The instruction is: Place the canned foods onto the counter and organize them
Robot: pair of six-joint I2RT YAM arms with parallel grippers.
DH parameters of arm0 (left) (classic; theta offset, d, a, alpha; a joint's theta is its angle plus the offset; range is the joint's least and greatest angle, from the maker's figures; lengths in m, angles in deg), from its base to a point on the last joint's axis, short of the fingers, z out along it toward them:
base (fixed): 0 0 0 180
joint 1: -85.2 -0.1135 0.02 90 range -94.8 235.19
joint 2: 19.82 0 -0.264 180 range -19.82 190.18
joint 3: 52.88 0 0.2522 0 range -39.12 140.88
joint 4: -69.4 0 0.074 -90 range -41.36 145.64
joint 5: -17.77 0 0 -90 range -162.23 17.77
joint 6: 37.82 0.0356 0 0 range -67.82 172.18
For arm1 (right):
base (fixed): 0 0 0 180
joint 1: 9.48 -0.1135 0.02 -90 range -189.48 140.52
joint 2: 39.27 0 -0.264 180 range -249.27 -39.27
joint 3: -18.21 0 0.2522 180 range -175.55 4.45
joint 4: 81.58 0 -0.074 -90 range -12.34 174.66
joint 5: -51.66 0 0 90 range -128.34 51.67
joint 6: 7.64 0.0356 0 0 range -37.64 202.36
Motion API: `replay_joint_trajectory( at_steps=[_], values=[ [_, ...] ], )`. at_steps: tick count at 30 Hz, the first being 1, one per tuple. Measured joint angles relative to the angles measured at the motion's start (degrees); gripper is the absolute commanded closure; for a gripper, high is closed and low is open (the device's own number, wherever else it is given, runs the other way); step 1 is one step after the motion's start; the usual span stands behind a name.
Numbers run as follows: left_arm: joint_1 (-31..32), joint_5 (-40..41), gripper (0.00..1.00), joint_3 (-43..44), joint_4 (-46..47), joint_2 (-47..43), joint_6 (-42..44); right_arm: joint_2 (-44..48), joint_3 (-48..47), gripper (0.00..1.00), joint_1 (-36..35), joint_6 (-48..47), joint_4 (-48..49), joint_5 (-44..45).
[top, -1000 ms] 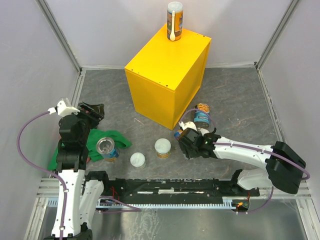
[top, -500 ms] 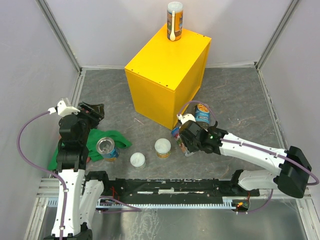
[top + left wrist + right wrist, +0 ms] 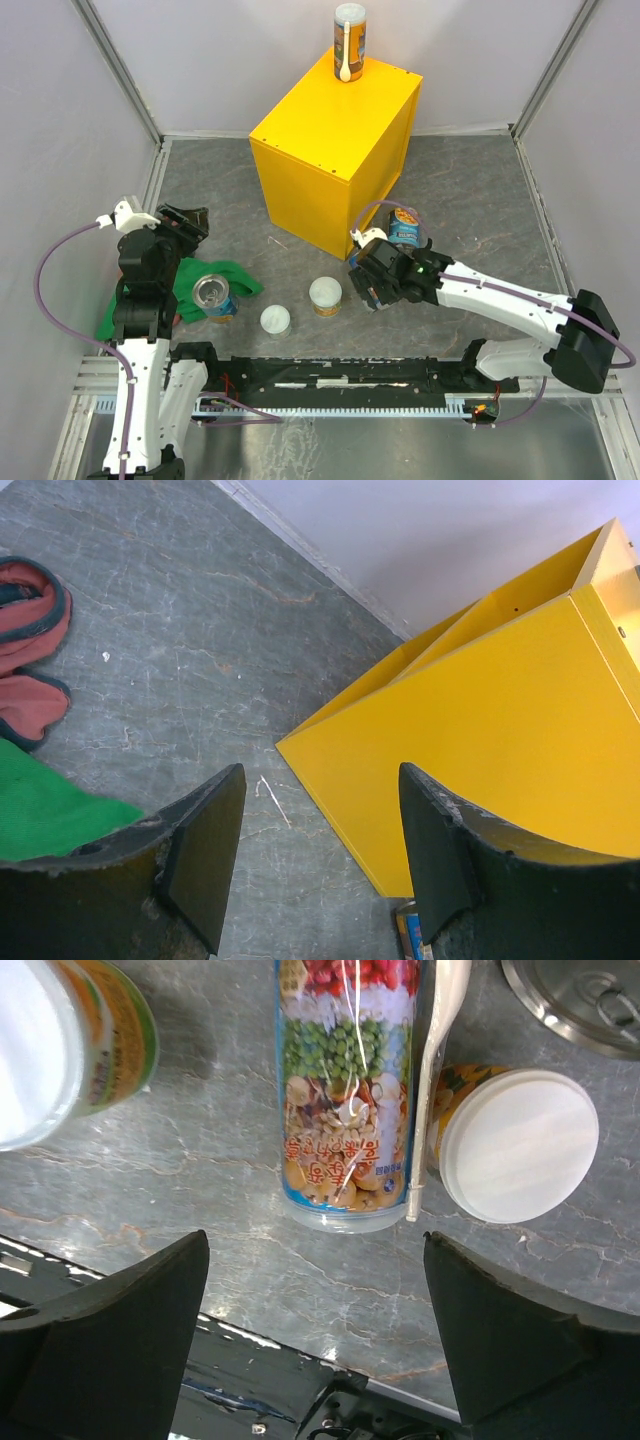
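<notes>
The yellow counter (image 3: 330,150) (image 3: 500,730) carries one tall orange-labelled can (image 3: 350,40) at its back edge. In the right wrist view another tall slim can (image 3: 350,1090) lies on its side on the floor, with a short white-lidded can (image 3: 517,1145) beside it. My right gripper (image 3: 375,280) (image 3: 315,1250) hovers over them, open, holding nothing. A blue-labelled can (image 3: 405,228) stands just behind it. Near the front stand a short can (image 3: 325,295), a white-lidded can (image 3: 275,319) and a silver-topped can (image 3: 213,295). My left gripper (image 3: 185,225) (image 3: 320,780) is open and empty.
A green cloth (image 3: 215,280) lies under the silver-topped can, over a red cloth (image 3: 30,670). The black rail (image 3: 330,375) runs along the near edge. Grey walls close in the floor on three sides.
The right arm has raised its gripper a little. The left arm and the cans have not moved.
</notes>
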Motion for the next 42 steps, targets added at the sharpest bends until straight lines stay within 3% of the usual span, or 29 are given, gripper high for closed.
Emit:
replay_joint_trajectory(
  at_steps=[15, 42],
  values=[
    [0.39, 1.25, 0.3, -0.04, -0.02, 0.68, 1.25, -1.18, 7.13, 0.02, 2.47, 2.86, 3.06, -0.68],
    [0.39, 1.22, 0.31, -0.09, -0.04, 1.03, 1.27, 0.15, 17.92, 0.04, 13.64, 6.38, 21.59, -13.88]
  ],
)
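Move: Just beyond the empty, open right hand lies the long can on its side with the white spoon along its right flank, its middle about 5 cm ahead, 1 cm left and 8 cm below. The small white-lid can stands some 7 cm ahead and 6 cm right, the blue can about 17 cm ahead and 5 cm right, and the larger white-lid can 2 cm ahead and 11 cm left. From the left hand the long can is roughly 36 cm right, 4 cm back and 26 cm down. Sinking about 7 cm towards the near end of the long can, the right hand first slips some 2 cm right and slightly back, then eases forward and a little left as it finishes lowering. The wrist rolls its left side up and turns about 10 degrees clockwise, the already wide fingers staying open on either side of the near end, the right one on the small white-lid can's side. ##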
